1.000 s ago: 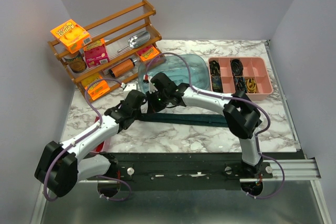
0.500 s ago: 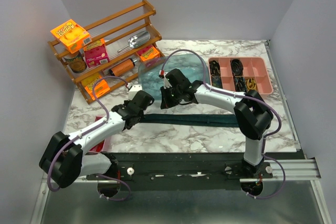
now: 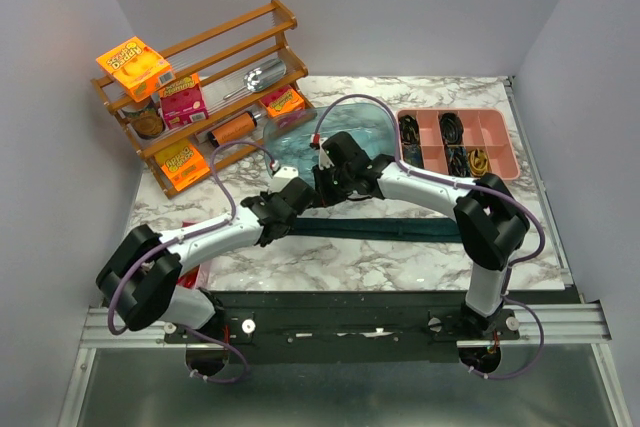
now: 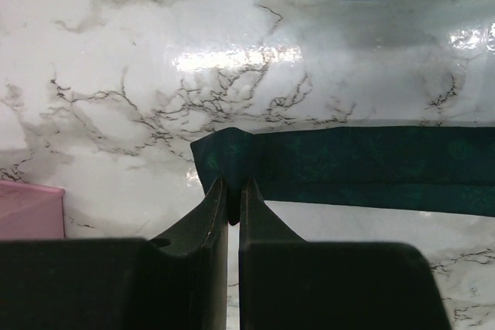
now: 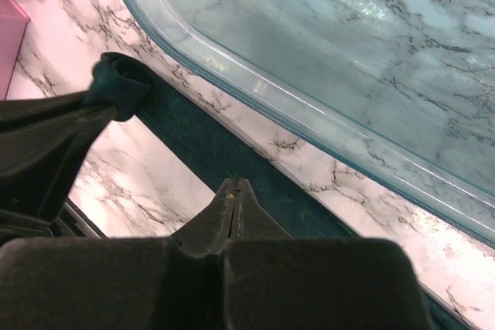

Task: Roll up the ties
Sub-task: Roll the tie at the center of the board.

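The dark teal tie (image 3: pixel 400 229) lies as a long strip across the marble table, in front of the blue tub (image 3: pixel 350 132). My left gripper (image 4: pixel 232 187) is shut on a pinched fold at the tie's (image 4: pixel 371 164) left end, which is lifted and bunched. In the right wrist view that bunched end (image 5: pixel 120 86) sits at the tip of the left fingers (image 5: pixel 46 137). My right gripper (image 5: pixel 236 183) is shut, its tips just over the tie (image 5: pixel 209 152) beside the tub's rim (image 5: pixel 255 86). From above, both grippers (image 3: pixel 297 209) (image 3: pixel 320 195) stand close together at the tie's left end.
A wooden rack (image 3: pixel 200 77) with boxes and a scoop stands at the back left. A pink compartment tray (image 3: pixel 458 145) with small items is at the back right. A pink object (image 4: pixel 27 210) lies left of the left gripper. The table's front rail (image 3: pixel 340 307) runs below.
Both grippers have moved to the right along the tie. The left gripper has carried the tie's left end with it, so the flat strip looks shorter.
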Motion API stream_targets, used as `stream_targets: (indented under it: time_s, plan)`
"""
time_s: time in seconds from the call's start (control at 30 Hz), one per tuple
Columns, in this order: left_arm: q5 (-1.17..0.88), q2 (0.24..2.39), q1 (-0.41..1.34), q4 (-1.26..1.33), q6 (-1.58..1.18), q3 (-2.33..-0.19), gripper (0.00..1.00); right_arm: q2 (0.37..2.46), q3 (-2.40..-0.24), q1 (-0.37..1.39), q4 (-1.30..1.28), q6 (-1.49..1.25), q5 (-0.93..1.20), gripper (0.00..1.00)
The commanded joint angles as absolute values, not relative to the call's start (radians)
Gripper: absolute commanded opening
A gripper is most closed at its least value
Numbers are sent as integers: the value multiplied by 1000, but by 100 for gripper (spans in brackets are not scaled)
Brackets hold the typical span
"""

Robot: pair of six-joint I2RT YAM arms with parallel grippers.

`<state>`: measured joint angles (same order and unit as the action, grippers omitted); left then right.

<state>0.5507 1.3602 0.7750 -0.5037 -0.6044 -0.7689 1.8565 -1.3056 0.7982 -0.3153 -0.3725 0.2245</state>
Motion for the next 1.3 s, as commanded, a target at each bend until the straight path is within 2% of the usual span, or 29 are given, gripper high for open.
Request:
stream_targets:
  time_s: [0.0,0.13,0.23,0.33,0.47,0.57,1.03,1.1,1.27]
  plan:
    - [600,1422,816,-508,-601,-810,0,1827,-1289,795,-311,-364,203,0]
    - [604,1479,844,-514,-609,-845,0,1821,-1279,793,-313,-364,198,0]
    - [614,1523,873,-517,-612,-870,4,1824,-1275,792,-313,-362,193,0]
    - [630,1563,897,-534,-627,-896,15,1819,-1267,792,-314,-360,190,0]
    - [629,1589,916,-531,-641,-905,37,1818,-1262,790,-311,-362,186,0]
    - [600,1586,916,-493,-641,-888,48,1816,-1259,790,-311,-360,186,0]
    - [451,1416,887,-282,-655,-753,52,1809,-1262,790,-281,-344,274,0]
    - [431,1358,864,-275,-660,-735,60,1810,-1267,792,-272,-342,313,0]
    - [289,1238,746,-204,-655,-652,66,1827,-1302,799,-250,-341,396,0]
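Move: The left hand already pinches the tie's end; the spot on the flat strip where it is to be laid is about 5 cm to its right and 4 cm below. The glass dish is centred some 16 cm ahead and 9 cm right, the pink box roughly 20 cm left and 8 cm back, both about 4 cm lower. From the shut right hand that spot lies about 4 cm back, 2 cm left and 5 cm below. Left hand carries the tie's end about 5 cm right and down onto the strip, opens, then rises. ##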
